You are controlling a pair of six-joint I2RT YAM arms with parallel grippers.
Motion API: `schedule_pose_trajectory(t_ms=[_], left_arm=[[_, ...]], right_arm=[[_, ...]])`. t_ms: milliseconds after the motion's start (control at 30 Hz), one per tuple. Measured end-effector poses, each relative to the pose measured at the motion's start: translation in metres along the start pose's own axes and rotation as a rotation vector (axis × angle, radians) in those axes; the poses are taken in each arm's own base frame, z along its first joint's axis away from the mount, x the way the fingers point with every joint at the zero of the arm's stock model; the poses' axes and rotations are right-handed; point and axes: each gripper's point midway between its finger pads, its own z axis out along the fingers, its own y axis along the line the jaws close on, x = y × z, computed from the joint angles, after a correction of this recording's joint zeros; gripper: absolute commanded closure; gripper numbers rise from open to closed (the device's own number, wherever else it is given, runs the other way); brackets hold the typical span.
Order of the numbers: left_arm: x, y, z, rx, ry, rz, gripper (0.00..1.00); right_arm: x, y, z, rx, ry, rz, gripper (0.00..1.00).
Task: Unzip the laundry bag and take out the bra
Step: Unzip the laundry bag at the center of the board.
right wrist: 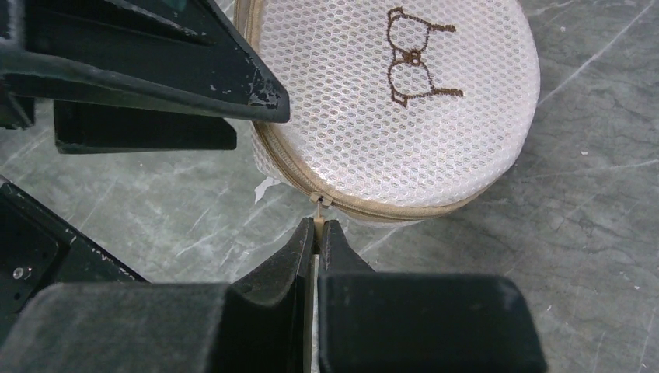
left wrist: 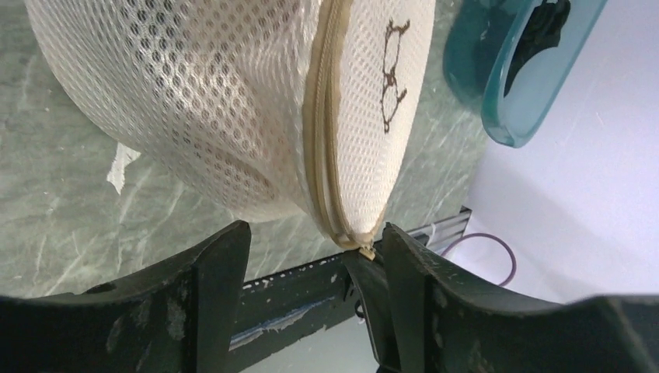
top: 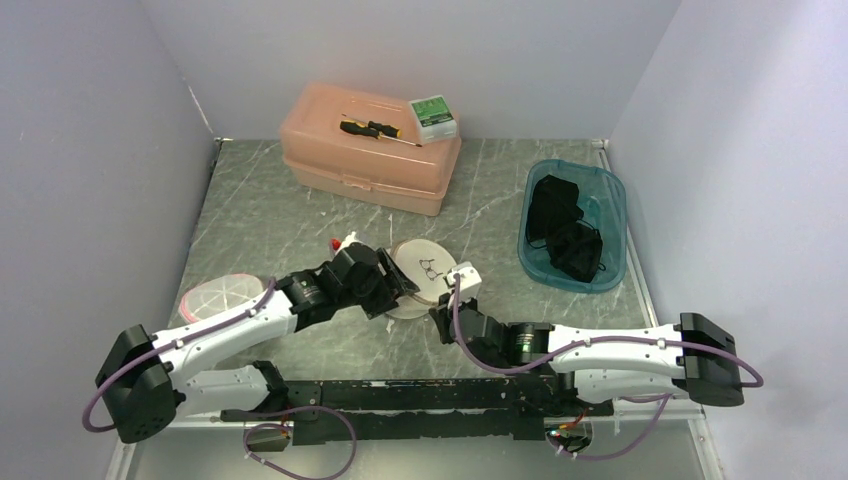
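The laundry bag (top: 428, 268) (left wrist: 233, 101) (right wrist: 404, 116) is a round white mesh pouch with a tan zipper and a brown bra outline stitched on its lid. It lies mid-table with the zipper closed. The bra itself is hidden inside. My right gripper (right wrist: 317, 227) (top: 452, 296) is shut on the tan zipper pull (right wrist: 317, 221), just below the slider (right wrist: 321, 202). My left gripper (left wrist: 311, 252) (top: 398, 285) is open, its fingers (left wrist: 221, 268) straddling the bag's lower rim at the zipper seam. In the left wrist view the right gripper's dark tip sits beside the pull.
A pink toolbox (top: 370, 160) stands at the back, with a screwdriver (top: 375, 130) and a small green box (top: 432, 115) on top. A blue bin (top: 612, 215) (left wrist: 513, 85) holding black cloth is at the right. A pink round mesh pouch (top: 218, 297) lies at the left.
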Motion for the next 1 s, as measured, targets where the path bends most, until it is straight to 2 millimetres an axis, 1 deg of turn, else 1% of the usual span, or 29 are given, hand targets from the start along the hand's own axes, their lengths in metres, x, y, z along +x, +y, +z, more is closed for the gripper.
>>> schedule_pose_trajectory(t_ms=[67,133,267,433,500,533,567,700,800,900,967,1000], left_arm=[[-0.003,0.001,0.003,-0.01,-0.016,-0.009,0.43],[-0.005,0.0,0.006,-0.007,-0.03,-0.021,0.47],[-0.008,-0.004,0.013,0.004,-0.047,-0.028,0.51],[-0.006,0.003,0.026,-0.029,-0.042,-0.025,0.75],[-0.006,0.004,0.029,-0.034,-0.041,-0.023,0.87],[-0.006,0.004,0.03,-0.035,-0.041,-0.023,0.94],[-0.006,0.004,0.03,-0.034,-0.041,-0.022,0.97],[-0.007,-0.001,0.029,-0.01,-0.045,-0.01,0.97],[-0.009,-0.005,0.025,0.008,-0.05,0.007,0.97],[-0.015,-0.008,0.018,0.027,-0.062,0.019,0.97],[-0.022,-0.011,0.012,0.043,-0.073,0.023,0.97],[-0.024,-0.012,0.009,0.052,-0.077,0.021,0.97]], right_arm=[[0.0,0.001,0.0,-0.003,0.001,0.004,1.0],[0.001,0.001,0.0,-0.007,0.004,0.006,1.0],[0.006,0.003,0.001,-0.014,0.022,-0.002,1.0],[0.009,0.005,0.002,-0.021,0.034,-0.007,1.0],[0.009,0.005,0.002,-0.022,0.035,-0.007,1.0],[0.009,0.005,0.002,-0.022,0.035,-0.006,1.0],[0.009,0.005,0.002,-0.022,0.034,-0.006,1.0],[0.009,0.004,0.001,-0.02,0.032,0.0,1.0],[0.011,-0.002,0.002,-0.006,0.032,0.015,1.0],[0.012,-0.019,0.003,0.024,0.032,0.045,1.0],[0.01,-0.034,0.005,0.055,0.027,0.081,1.0],[0.009,-0.039,0.006,0.063,0.024,0.092,1.0]])
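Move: The right hand already grips the zip pull of the laundry bag, the slider about 1 cm ahead and 1 cm left; the lid's right end, towards which the zip runs, is some 6 cm ahead and 5 cm right, the glasses print about 7 cm ahead and 2 cm left. For the open left hand, the zip tape to grip lies 2 cm ahead, 1 cm right and 2 cm below, the slider about 2 cm back and 5 cm right, the glasses print 5 cm ahead and 4 cm right. The left hand eases about 2 cm forward, 2 cm down and 1 cm right onto the tan zip tape behind the slider and shuts its wide-open fingers on it, then lifts some 3 cm, with a slight drift left and forward, keeping the pinch. The right hand keeps its pinch on the pull and almost waits, sinking about 1 cm, until the left has closed; then it draws the pull away from the left fingers, some 3–4 cm right and 2 cm forward and a little down along the lid's edge, turning about 5 degrees clockwise. ##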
